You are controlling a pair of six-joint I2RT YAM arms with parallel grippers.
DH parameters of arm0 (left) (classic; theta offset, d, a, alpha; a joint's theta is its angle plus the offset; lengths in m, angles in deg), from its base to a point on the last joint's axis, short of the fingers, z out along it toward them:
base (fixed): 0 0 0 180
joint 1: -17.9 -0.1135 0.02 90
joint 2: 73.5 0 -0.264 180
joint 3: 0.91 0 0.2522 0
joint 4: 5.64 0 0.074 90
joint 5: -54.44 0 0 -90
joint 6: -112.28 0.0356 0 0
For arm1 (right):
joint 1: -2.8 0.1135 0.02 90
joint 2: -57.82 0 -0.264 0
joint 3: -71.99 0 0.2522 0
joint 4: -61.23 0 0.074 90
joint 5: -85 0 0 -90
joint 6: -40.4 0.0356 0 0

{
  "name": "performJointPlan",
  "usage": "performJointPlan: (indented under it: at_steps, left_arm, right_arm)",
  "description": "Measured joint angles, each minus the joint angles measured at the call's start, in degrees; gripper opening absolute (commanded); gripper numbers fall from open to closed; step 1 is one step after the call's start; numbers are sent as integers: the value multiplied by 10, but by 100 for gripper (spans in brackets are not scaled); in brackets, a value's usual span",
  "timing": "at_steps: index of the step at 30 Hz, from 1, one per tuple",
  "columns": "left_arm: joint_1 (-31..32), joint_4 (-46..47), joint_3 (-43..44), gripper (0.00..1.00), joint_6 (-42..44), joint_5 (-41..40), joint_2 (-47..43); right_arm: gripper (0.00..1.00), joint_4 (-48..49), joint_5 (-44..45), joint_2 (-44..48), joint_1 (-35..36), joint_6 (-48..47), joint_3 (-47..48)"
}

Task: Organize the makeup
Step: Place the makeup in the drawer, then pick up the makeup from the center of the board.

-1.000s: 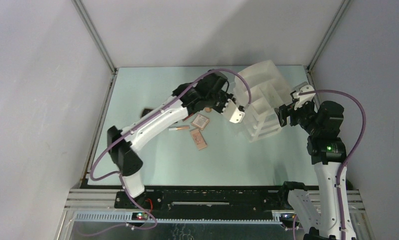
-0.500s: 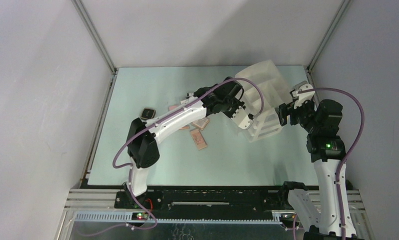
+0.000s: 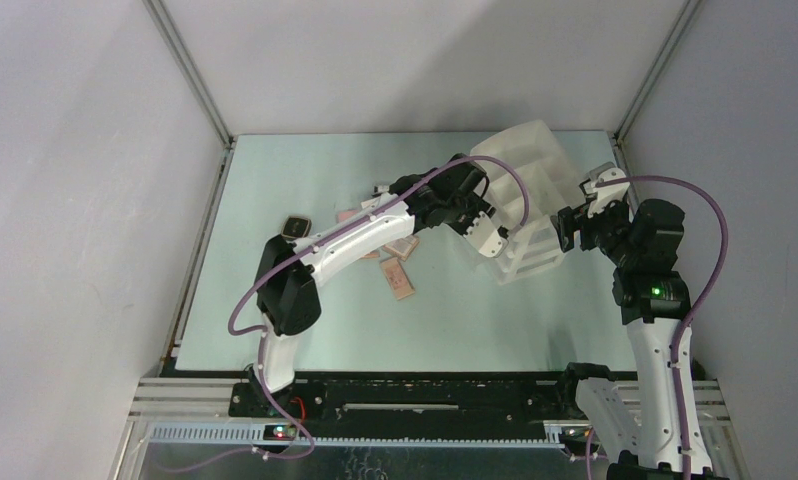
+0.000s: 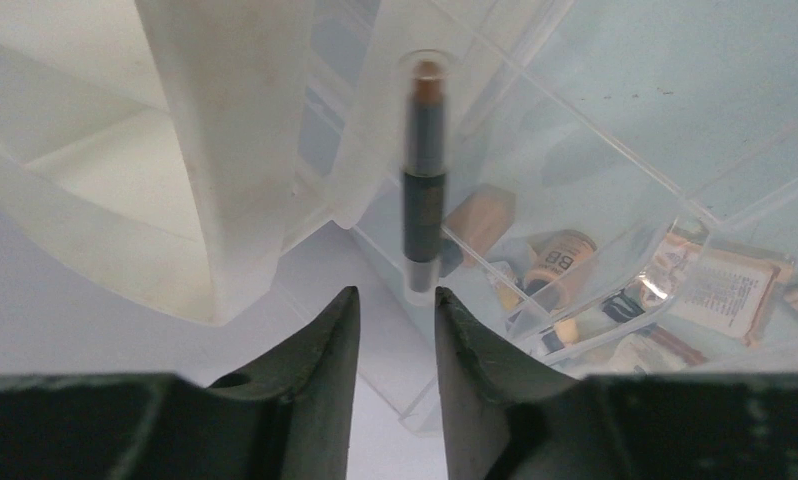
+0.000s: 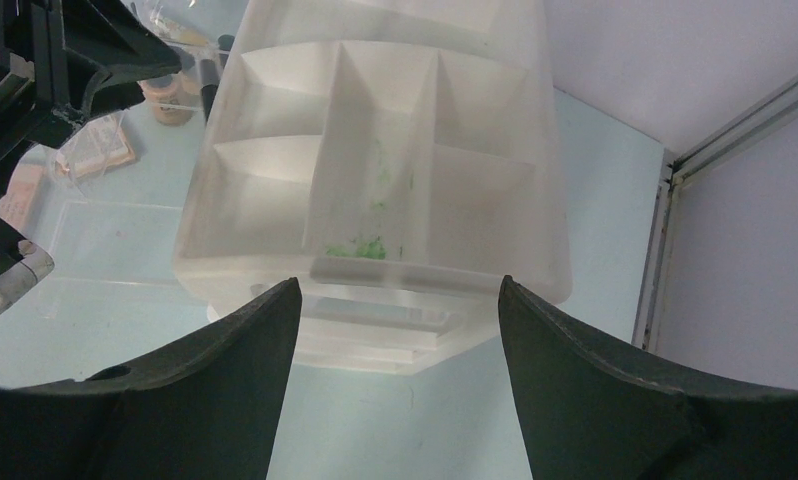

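Observation:
A thin dark makeup stick with a brown tip (image 4: 424,170) is dropping from my left gripper into a clear compartment of the white drawer organizer (image 3: 520,190). My left gripper (image 4: 395,295) sits just above it, its jaws a little apart and holding nothing; from above, the left gripper (image 3: 490,240) is at the organizer's front left. A beige black-capped bottle (image 4: 558,255) and a pink palette (image 4: 732,290) show through the clear walls. My right gripper (image 5: 399,285) stands open facing the organizer (image 5: 375,170) from the right, apart from it.
Flat pink palettes (image 3: 400,280) and a black compact (image 3: 296,224) lie on the green table (image 3: 305,330) left of the organizer. The frame post and side wall (image 5: 675,230) stand close on the right of the organizer.
My left arm moved down and slightly right at the organizer's front. The right arm has not moved.

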Motion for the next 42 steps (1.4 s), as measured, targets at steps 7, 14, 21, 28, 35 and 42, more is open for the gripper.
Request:
performJointPlan:
  at_steps: [7, 14, 21, 28, 35, 42]
  left_arm:
    - [0, 0, 0, 50, -2, -6, -4]
    - [0, 0, -2, 63, -44, -26, -60]
    - [-13, 34, -97, 80, -134, -42, -215]
    - [-98, 65, -304, 82, -231, -35, -339]
    - [-204, 60, -411, 81, -290, 31, -340]
    - [-260, 58, -411, 73, -293, 103, -242]
  right_arm:
    - [81, 0, 0, 0, -5, 0, 0]
    - [81, 0, 0, 0, -7, 0, 0]
    - [81, 2, 0, 2, -7, 0, -1]
    - [81, 4, 0, 2, -7, 0, -3]
    - [81, 4, 2, -5, -7, 0, -3]
    - [81, 4, 2, -13, -7, 0, -3]
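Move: The pink tube with the white cap lies about 22 cm to the left of the left hand, some 5 cm back and 17 cm below. The two red pencils lie 5 cm farther left and 3 cm farther out than the tube; the square powder lies 9 cm to its right and 3 cm farther out, the flat pink palette 8 cm right and 5 cm nearer. From the right hand, the tube is roughly 39 cm left, almost level fore and aft, and 25 cm down. The black pen, already loose at the left fingertips over the clear drawer, is left behind as the left hand lifts about 12 cm out, drifting slightly back. The hand then swings about 24 cm left, dropping some 20 cm from its peak towards the pink tube, turning about 45 degrees counter-clockwise, its fingers opening wide and pointing more steeply down. ##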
